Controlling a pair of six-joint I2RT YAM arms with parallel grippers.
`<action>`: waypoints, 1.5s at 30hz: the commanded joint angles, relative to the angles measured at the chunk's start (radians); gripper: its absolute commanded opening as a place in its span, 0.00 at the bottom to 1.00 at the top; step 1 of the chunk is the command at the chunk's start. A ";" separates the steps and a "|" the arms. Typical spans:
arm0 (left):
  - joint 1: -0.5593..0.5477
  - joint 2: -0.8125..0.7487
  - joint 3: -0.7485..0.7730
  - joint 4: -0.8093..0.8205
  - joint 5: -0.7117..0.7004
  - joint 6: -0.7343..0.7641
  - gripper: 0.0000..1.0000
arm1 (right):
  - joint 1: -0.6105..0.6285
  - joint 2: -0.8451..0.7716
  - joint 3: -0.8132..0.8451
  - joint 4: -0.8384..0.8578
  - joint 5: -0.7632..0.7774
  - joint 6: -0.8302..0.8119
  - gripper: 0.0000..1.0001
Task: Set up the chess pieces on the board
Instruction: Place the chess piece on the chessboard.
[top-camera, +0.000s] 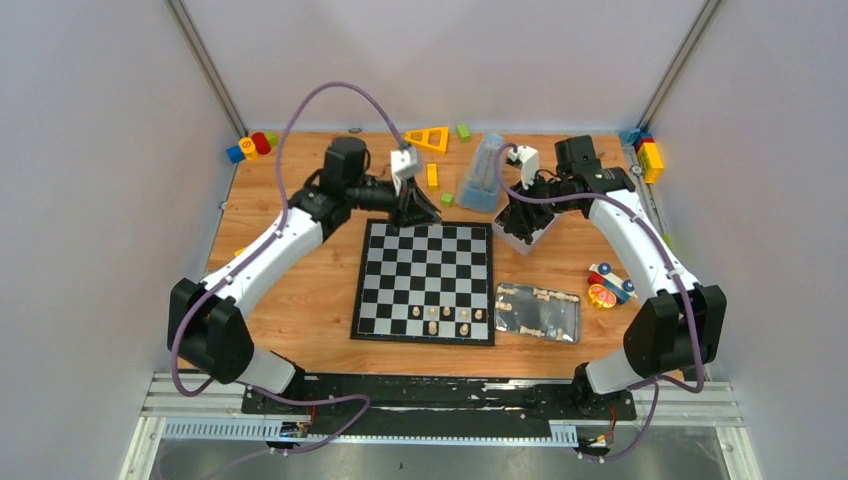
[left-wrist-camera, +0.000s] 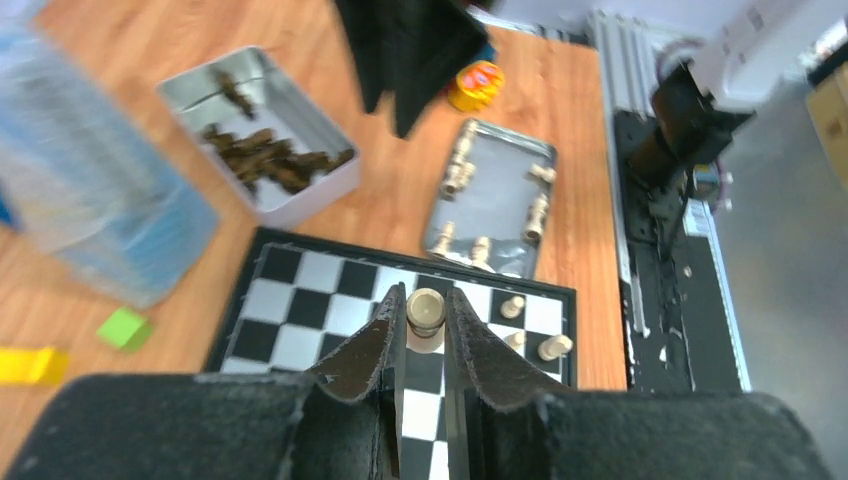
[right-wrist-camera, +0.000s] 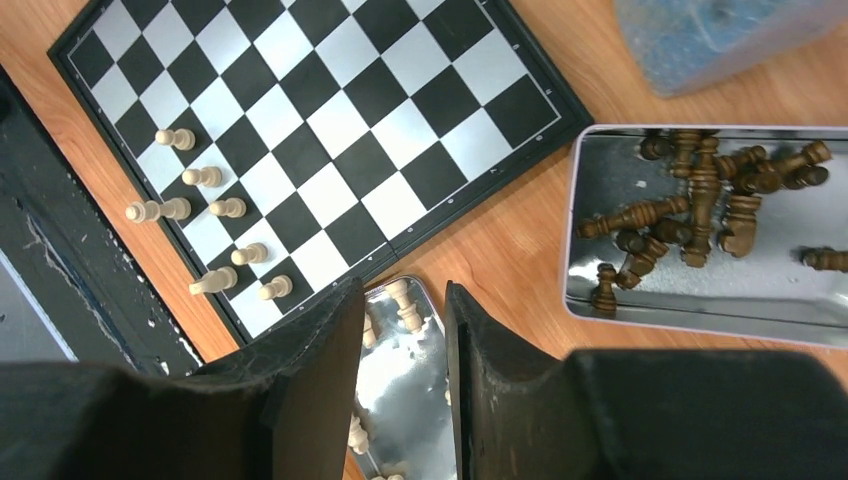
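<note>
The board (top-camera: 400, 262) lies in the middle of the table, with several cream chess pieces (top-camera: 447, 318) standing in its near rows. My left gripper (top-camera: 413, 213) hangs over the board's far edge. In the left wrist view the left gripper (left-wrist-camera: 425, 295) is shut on a cream chess piece (left-wrist-camera: 425, 312), held upright above the board (left-wrist-camera: 300, 290). My right gripper (top-camera: 520, 216) hovers over the tin of dark pieces (top-camera: 528, 240). In the right wrist view the right gripper (right-wrist-camera: 405, 285) is open and empty, with the tin lid of cream pieces (right-wrist-camera: 430, 400) seen below the gap.
The flat tin lid (top-camera: 538, 311) lies right of the board. A blue translucent container (top-camera: 485, 175) stands behind the board. Coloured blocks (top-camera: 250, 145) and a yellow triangle (top-camera: 430, 138) lie along the far edge. A toy car (top-camera: 608, 285) sits at the right.
</note>
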 joint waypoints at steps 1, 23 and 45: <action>-0.154 -0.094 -0.162 0.194 -0.090 0.129 0.05 | -0.046 -0.089 -0.049 0.084 -0.063 0.053 0.36; -0.530 0.183 -0.459 0.753 -0.062 0.195 0.08 | -0.167 -0.234 -0.347 0.237 -0.166 0.062 0.35; -0.536 0.315 -0.437 0.631 -0.108 0.314 0.11 | -0.169 -0.230 -0.365 0.238 -0.189 0.050 0.35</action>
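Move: The left hand holds a light chess piece; the empty near-right corner square it is bound for lies about 17 cm back, 11 cm to the right and some 24 cm below. A pawn stands one square (about 3 cm) beyond that corner square, a taller light piece one square to its left, and the tray of light pieces is centred some 12 cm to its right and 3 cm farther out. From the empty right hand the corner square is roughly 19 cm back, 10 cm left and 14 cm below. Keeping its pinch on the light piece, the left hand sweeps back, down and to the right across the board towards the near-right corner square, the wrist swinging about 30 degrees clockwise, then sinks nearly straight down for the last 9 cm or so, slowing over that square beside the pawn and the taller piece (some 21 cm of descent in all). The empty right hand, its opening unchanged, drifts a few centimetres right, back and down, ending nearer the tray of light pieces. ##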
